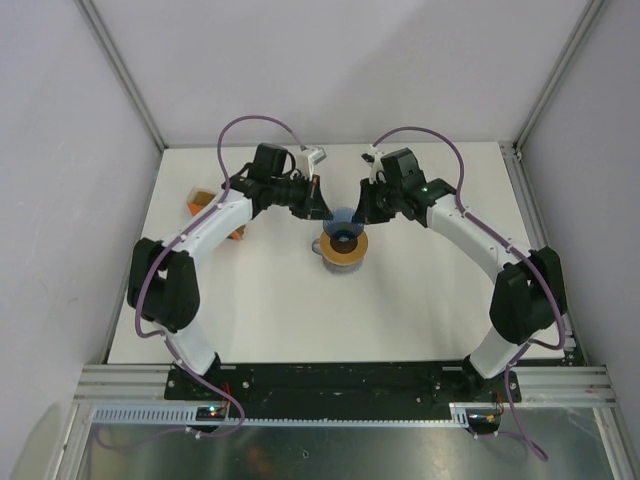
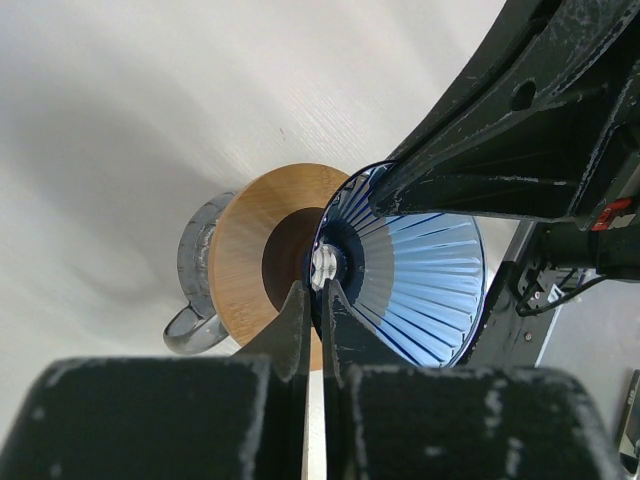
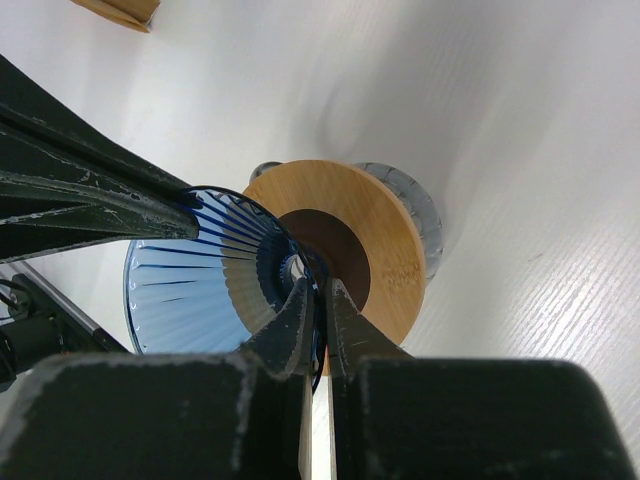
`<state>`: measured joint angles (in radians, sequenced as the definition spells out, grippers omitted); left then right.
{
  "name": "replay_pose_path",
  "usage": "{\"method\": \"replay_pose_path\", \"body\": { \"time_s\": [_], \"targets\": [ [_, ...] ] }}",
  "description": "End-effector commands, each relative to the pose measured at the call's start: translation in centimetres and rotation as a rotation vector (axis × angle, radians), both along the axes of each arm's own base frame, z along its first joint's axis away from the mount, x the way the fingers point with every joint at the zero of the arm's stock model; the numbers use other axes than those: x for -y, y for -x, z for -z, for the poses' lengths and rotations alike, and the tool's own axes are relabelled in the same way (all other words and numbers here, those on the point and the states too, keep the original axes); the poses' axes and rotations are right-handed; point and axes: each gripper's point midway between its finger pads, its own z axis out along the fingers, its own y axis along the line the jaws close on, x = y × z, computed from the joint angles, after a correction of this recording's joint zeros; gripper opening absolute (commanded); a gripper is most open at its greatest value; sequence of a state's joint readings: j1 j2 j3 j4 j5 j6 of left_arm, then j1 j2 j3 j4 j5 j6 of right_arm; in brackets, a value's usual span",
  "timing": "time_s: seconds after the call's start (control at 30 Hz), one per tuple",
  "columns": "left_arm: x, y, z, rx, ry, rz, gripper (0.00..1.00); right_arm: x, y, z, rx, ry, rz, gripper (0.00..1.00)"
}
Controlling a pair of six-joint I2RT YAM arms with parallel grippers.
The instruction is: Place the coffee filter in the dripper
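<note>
The dripper, a translucent blue ribbed cone, hangs just above the wooden ring that lies on the grey mug. My left gripper is shut on the left side of its rim. In the left wrist view its fingertips pinch the edge of the dripper. My right gripper is shut on the opposite side of the rim. The right wrist view shows that gripper clamped on the dripper, with the ring behind. The coffee filter is out of view.
An orange box-like holder stands near the table's left edge, behind my left arm; its corner shows in the right wrist view. White walls and metal posts close in the table at the back and sides.
</note>
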<state>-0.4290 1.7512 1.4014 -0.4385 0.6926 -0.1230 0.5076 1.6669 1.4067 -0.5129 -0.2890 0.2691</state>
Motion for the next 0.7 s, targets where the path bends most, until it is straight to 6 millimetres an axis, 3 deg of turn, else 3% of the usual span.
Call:
{"method": "replay_pose_path", "body": {
  "time_s": [0.0, 0.17, 0.3, 0.53, 0.67],
  "targets": [
    [-4.2, 6.9, 11.7, -0.320, -0.326, 0.052, 0.00, 2.7, 2.0, 7.1, -0.153, 0.183, 0.003, 0.00],
    [-4.0, 5.8, 10.8, -0.271, -0.324, 0.041, 0.00, 2.5, 1.8, 6.9, -0.143, 0.172, 0.006, 0.00],
    [-2.7, 3.6, 7.8, -0.196, -0.259, 0.041, 0.02, 2.3, 1.1, 6.0, -0.112, 0.137, 0.018, 0.00],
    [-1.4, -0.4, 1.0, -0.066, -0.129, 0.008, 0.41, 2.3, 0.6, 4.3, -0.065, 0.107, 0.028, 0.00],
    [-1.3, -1.3, -1.8, -0.004, -0.092, 0.002, 0.52, 2.0, 0.7, 3.2, -0.044, 0.090, 0.026, 0.00]
  ]
}}
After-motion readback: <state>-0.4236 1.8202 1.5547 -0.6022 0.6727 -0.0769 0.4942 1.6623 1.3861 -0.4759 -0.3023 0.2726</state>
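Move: The wooden collar that the dripper is being set into lies some 5 cm back, 3 cm right and 6 cm below the left hand. The blue dripper, pinched at its rim by both hands, has its middle about 3 cm back, 4 cm right and 3 cm below. The glass carafe stands under the collar, its middle 12 cm down. From the right hand the collar is roughly 5 cm back, 4 cm left and 7 cm below. The left fingers let go of the dripper's rim, opening from shut to about half. As they part, the left hand lifts about 1.5 cm and eases back down by most of a centimetre, edging some 1 cm forward, away from the collar. The right hand stays in place and keeps its pinch on the other side of the rim. ##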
